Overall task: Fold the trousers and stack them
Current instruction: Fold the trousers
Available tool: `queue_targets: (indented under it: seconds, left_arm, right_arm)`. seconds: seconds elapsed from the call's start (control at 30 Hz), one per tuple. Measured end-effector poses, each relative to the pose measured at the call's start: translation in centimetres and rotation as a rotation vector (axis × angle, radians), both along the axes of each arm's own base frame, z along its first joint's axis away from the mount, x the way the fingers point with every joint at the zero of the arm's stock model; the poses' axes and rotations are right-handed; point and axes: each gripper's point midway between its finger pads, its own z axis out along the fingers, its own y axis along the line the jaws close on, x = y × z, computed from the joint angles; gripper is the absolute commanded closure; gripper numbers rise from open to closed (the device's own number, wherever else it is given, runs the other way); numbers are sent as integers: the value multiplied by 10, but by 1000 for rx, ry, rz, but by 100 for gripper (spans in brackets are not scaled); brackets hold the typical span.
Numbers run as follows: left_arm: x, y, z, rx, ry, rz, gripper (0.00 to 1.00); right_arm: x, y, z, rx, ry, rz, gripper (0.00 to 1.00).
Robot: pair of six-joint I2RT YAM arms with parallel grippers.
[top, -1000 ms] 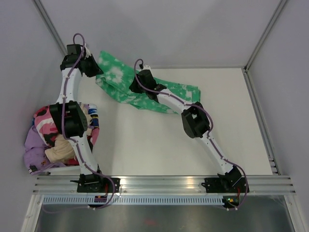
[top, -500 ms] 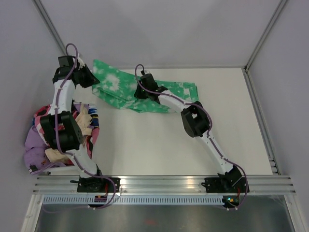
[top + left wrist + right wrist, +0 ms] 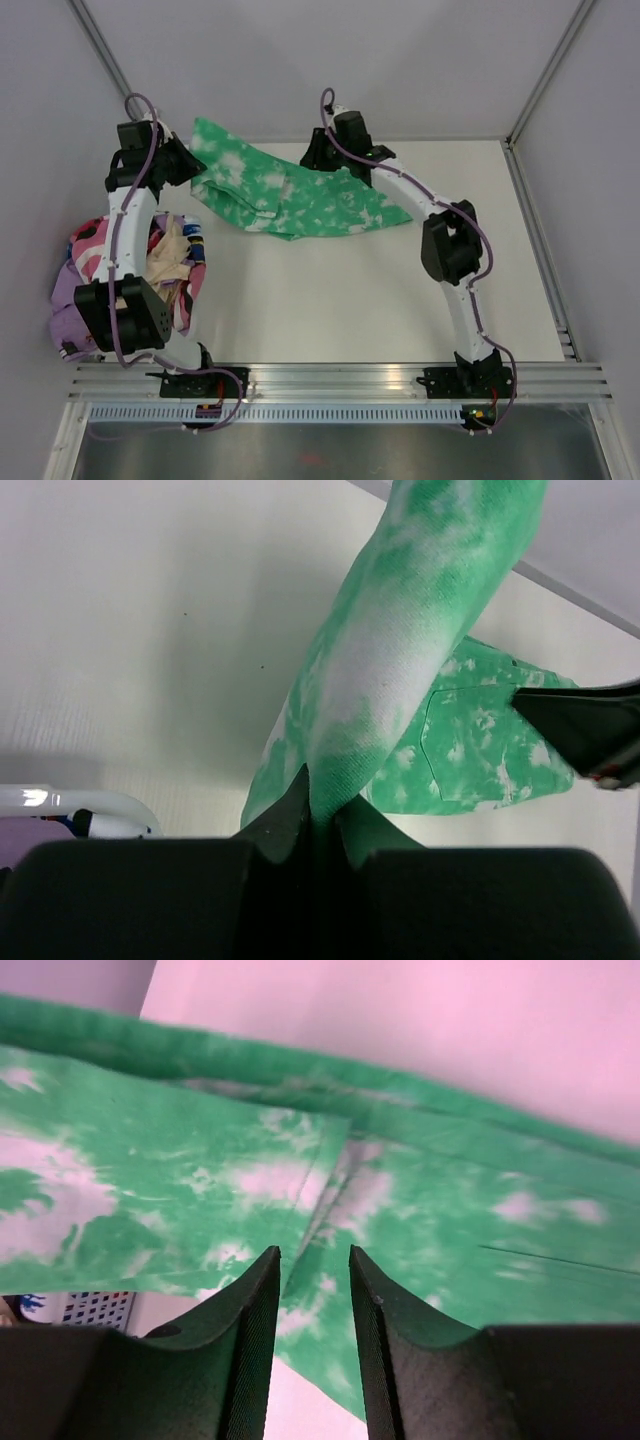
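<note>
The trousers, bright green with white mottling, lie spread across the back of the white table. Their left end is lifted, and my left gripper is shut on it. In the left wrist view a twisted leg of the trousers runs up from that gripper, whose jaws pinch the fabric. My right gripper hovers over the back edge of the cloth. In the right wrist view it stands open with nothing between its fingers, and the trousers lie flat below.
A basket heaped with pink, purple and cream clothes stands at the table's left edge, its white rim showing in the left wrist view. Grey walls and metal posts close the back and sides. A metal rail runs along the front.
My right gripper has let go of the trousers, opened, and moved up and back to the right. The left gripper drew its end slightly left. The cloth now lies flatter and wider.
</note>
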Motion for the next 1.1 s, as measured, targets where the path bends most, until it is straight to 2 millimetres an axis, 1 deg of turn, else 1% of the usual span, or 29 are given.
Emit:
queue_targets:
  seconds: [0.07, 0.13, 0.2, 0.23, 0.27, 0.33, 0.4, 0.47, 0.53, 0.57, 0.63, 0.67, 0.7, 0.77, 0.8, 0.83, 0.87, 0.9, 0.93, 1.0, 1.07, 1.1]
  left_arm:
    - [0, -11, 9, 35, -4, 6, 98]
    - [1, -30, 20, 88, 1, 3, 98]
    - [7, -61, 35, 157, -3, -12, 98]
    - [13, -77, 42, 190, -9, -18, 98]
    - [18, -92, 46, 219, -17, -20, 98]
    - [26, -121, 46, 262, -4, -25, 98]
    - [35, -143, 36, 303, 27, -17, 98]
    - [45, -161, 26, 331, 44, -9, 98]
    - [54, -183, 16, 362, 58, -14, 98]
    - [61, -197, 14, 373, 44, -18, 98]
    - [68, -226, 15, 394, 5, -26, 98]
    - [70, -242, 15, 403, -18, -28, 98]
    - [68, -257, 15, 414, -37, -32, 98]
    - [62, -284, 10, 432, -63, -38, 98]
    - [58, -296, 7, 434, -69, -44, 98]
    - [55, -307, 4, 432, -74, -53, 98]
    - [53, -313, 0, 431, -75, -54, 98]
    - [52, -316, -1, 430, -75, -50, 98]
    - [53, -315, -1, 428, -76, -40, 98]
    - [60, -305, 0, 421, -79, 2, 98]
    - [68, -290, 3, 401, -81, 48, 98]
    - [70, -279, 3, 398, -74, 69, 98]
  right_arm:
    - [10, -31, 27, 15, -36, -34, 58]
    - [18, -70, 49, 24, -64, -81, 58]
    - [23, -107, 60, 24, -72, -126, 59]
    - [25, -125, 61, 19, -71, -149, 59]
    - [26, -142, 59, 11, -62, -168, 59]
    - [22, -168, 47, -7, -27, -195, 59]
    - [11, -190, 29, -28, 30, -220, 59]
    - [-3, -211, 12, -50, 91, -250, 59]
    - [-20, -235, -2, -75, 155, -287, 58]
    - [-26, -260, -7, -86, 184, -338, 57]
    - [-36, -303, -11, -95, 224, -430, 58]
    - [-42, -333, -11, -89, 244, -500, 58]
    - [-46, -353, -10, -82, 253, -546, 59]
    - [-53, -399, -6, -59, 259, -653, 59]
    - [-57, -417, -3, -50, 258, -694, 59]
    - [-59, -427, 0, -43, 252, -714, 59]
    - [-58, -429, 4, -30, 241, -714, 59]
    - [-57, -424, 8, -15, 228, -698, 62]
    - [-55, -416, 11, 1, 215, -671, 62]
    - [-51, -391, 16, 26, 195, -608, 62]
    - [-48, -360, 18, 30, 178, -534, 62]
    - [-46, -341, 18, 31, 167, -491, 63]
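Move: The trousers' flat part, where the held end is headed, has its middle some 38 cm to the left hand's right, 6 cm farther out and about 23 cm below. The laundry pile is roughly 19 cm to that hand's left, 17 cm back and 14 cm below. From the empty right hand, the flat part's middle is about 3 cm right, 2 cm back and 13 cm lower; its right edge is about 21 cm right, 2 cm back and equally low. The trousers' gathered end, still pinched in the left hand, is swung right over their flat part, about 30 cm and somewhat forward, rising 5 cm before sinking again; that hand rolls some 25 degrees, left side up, and drifts slightly back left at the end. The right hand, empty and open, clears out rightward past the right edge, turning clockwise, then comes partway back. ##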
